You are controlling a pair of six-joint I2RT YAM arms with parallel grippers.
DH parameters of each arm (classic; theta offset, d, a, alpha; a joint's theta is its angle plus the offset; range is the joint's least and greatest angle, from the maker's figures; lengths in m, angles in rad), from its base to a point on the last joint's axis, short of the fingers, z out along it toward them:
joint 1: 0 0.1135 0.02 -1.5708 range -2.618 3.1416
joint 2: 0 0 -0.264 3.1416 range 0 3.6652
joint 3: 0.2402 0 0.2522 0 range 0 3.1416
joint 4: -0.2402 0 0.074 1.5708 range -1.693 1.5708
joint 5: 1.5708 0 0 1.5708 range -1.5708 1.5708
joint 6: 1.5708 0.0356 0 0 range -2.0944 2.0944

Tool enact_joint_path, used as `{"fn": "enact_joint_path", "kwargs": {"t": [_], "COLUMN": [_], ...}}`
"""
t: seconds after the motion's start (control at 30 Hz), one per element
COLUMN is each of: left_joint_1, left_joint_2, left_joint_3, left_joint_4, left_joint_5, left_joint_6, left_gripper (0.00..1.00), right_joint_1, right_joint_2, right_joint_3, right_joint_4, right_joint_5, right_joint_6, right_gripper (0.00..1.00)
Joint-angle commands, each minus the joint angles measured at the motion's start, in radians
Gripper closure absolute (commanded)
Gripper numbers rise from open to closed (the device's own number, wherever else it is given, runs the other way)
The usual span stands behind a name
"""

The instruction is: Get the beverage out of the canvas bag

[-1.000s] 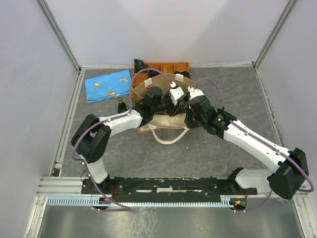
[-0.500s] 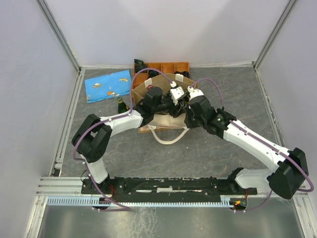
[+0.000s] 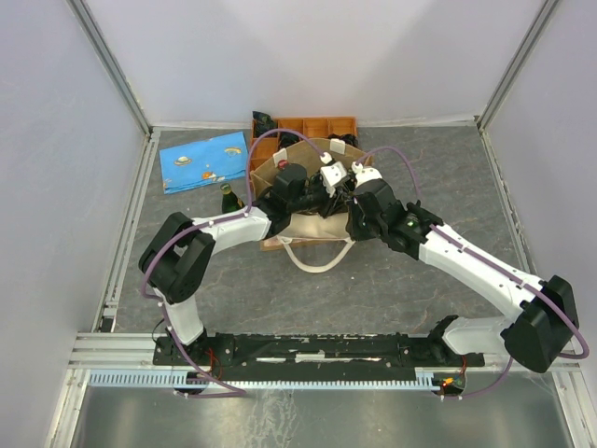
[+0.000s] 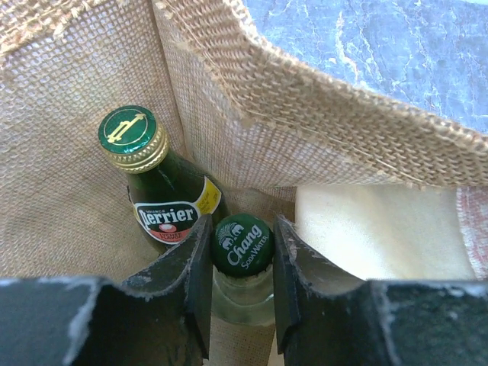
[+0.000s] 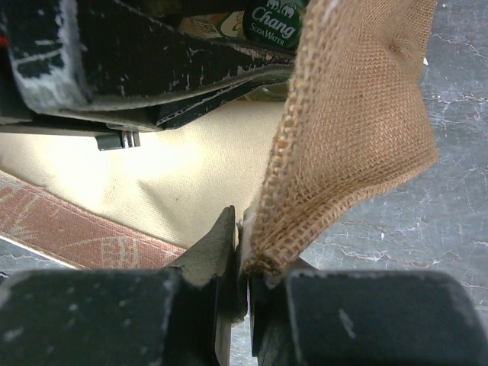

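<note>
The canvas bag (image 3: 312,227) stands at the middle back of the table, and both arms reach into its mouth. Inside it, a clear bottle with a green "Chang Soda Water" cap (image 4: 242,244) stands beside a green Perrier bottle (image 4: 152,183). My left gripper (image 4: 242,225) is shut on the Chang bottle, one finger on each side of its cap and neck. My right gripper (image 5: 248,229) is shut on the bag's woven rim (image 5: 343,137) and holds that wall aside. From above, the left gripper (image 3: 328,177) and right gripper (image 3: 362,175) sit close together over the bag.
A flat blue patterned pouch (image 3: 203,161) lies at the back left. An orange compartmented tray (image 3: 317,126) stands right behind the bag. A dark green bottle (image 3: 227,196) stands on the table just left of the bag. A cream handle loop (image 3: 317,257) hangs toward me.
The left arm has shifted slightly at the bag's mouth. The right arm has shifted slightly to the left too, and the bag has stayed where it was.
</note>
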Motion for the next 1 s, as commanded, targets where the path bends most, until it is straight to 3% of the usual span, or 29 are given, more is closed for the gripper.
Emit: {"fn": "enact_joint_path", "kwargs": {"t": [0.0,0.63,0.97], "left_joint_1": [0.006,0.005,0.005], "left_joint_2": [0.016,-0.277,-0.471], "left_joint_3": [0.018,0.280,0.403], "left_joint_4": [0.000,-0.112,-0.304], "left_joint_5": [0.010,-0.164,-0.340], "left_joint_6": [-0.015,0.050,0.070], "left_gripper": [0.97,0.97,0.97], "right_joint_1": [0.004,0.004,0.004], "right_joint_2": [-0.005,-0.010,0.004], "right_joint_3": [0.044,0.040,0.032], "right_joint_4": [-0.002,0.006,0.025], "right_joint_5": [-0.007,0.006,-0.008], "right_joint_6": [-0.026,-0.035,-0.041], "right_gripper": [0.86,0.87,0.87]}}
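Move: The left fingers are already shut on the Chang bottle's cap, its body hanging about 8 cm below them. The Perrier bottle leans roughly 5 cm ahead and 3 cm right, and another clear bottle stands some 6 cm left and about 1 cm ahead. The held bag rim is about 8 cm back and 3 cm right. The Chang bottle's middle is about 8 cm ahead of the right hand, 2 cm left and 8 cm below. Still pinching the Chang bottle's cap, the left hand lifts some 21 cm while the right keeps the bag rim. ##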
